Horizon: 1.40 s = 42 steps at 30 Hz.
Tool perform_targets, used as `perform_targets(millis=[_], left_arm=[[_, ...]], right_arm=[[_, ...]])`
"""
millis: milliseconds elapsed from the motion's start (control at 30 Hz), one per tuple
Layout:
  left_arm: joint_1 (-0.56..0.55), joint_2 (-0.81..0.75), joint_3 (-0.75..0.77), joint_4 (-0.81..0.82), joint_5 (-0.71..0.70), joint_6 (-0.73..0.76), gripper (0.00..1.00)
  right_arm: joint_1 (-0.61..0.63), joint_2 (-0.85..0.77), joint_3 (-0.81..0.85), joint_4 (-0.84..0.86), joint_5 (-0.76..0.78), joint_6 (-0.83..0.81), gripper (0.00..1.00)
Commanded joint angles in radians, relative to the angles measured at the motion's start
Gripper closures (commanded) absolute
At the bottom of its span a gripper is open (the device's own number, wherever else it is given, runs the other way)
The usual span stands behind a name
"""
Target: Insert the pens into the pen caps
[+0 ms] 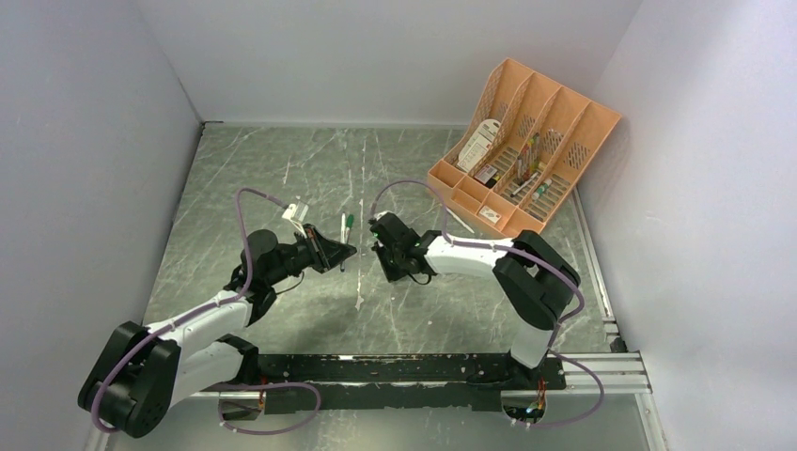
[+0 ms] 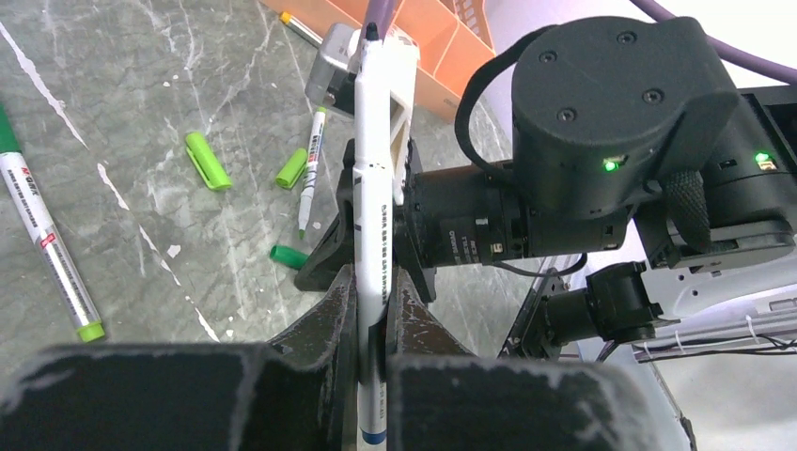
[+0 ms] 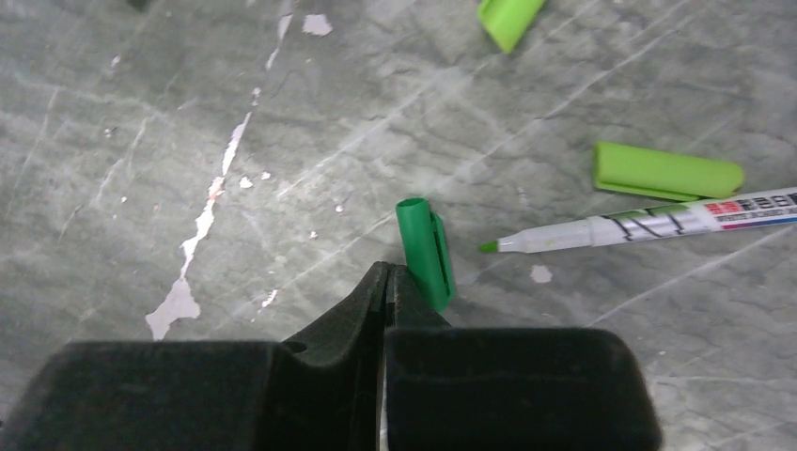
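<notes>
My left gripper is shut on a white pen that sticks out forward, dark tip towards the back of the table. My right gripper is shut with nothing between its fingers, low over the table. A dark green pen cap lies on the table just beside its right finger. Two light green pen caps lie further off. Next to them lies an uncapped pen with a green tip. In the top view both grippers face each other at mid-table.
A longer capped pen lies to the left on the grey marbled table. The orange organizer with mixed stationery stands at the back right, a thin white stick in front of it. White walls close in the sides.
</notes>
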Motion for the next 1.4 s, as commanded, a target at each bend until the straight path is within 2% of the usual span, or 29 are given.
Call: perform_targets(millis=[0,300,567,833,1367], left_arm=[[0.008,-0.015,0.021,-0.001,-0.016,0.017,0.93],[0.007,-0.022,0.022,-0.011,-0.020,0.020,0.93],[0.007,-0.009,0.020,0.004,-0.018,0.014,0.93],[0.007,0.005,0.024,0.014,-0.010,0.013,0.93],[0.008,0.022,0.042,-0.012,-0.022,0.029,0.93]], right_arm=[[-0.032,-0.004,0.006,-0.036,0.022,-0.016,1.00],[-0.058,0.000,0.055,-0.082,0.025,-0.036,1.00],[-0.069,-0.037,-0.039,-0.064,0.013,-0.024,1.00],[-0.107,-0.033,-0.056,-0.037,0.000,-0.028,1.00],[-0.173,0.084,0.116,-0.021,-0.019,-0.108,0.98]])
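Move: The dark green cap lies on the table against the right hand's shut fingertips, about 1 cm ahead and 1 cm right of them, at their height. One lime cap is 9 cm ahead and 1 cm right; another is 7 cm ahead and 6 cm right, beside the uncapped pen, whose middle is 5 cm ahead and 7 cm right. From the left hand, the green cap lies roughly 10 cm right, level with it and 15 cm below. The shut right fingertips push the green cap some 6 cm forward and 3 right, pulling back briefly midway. ##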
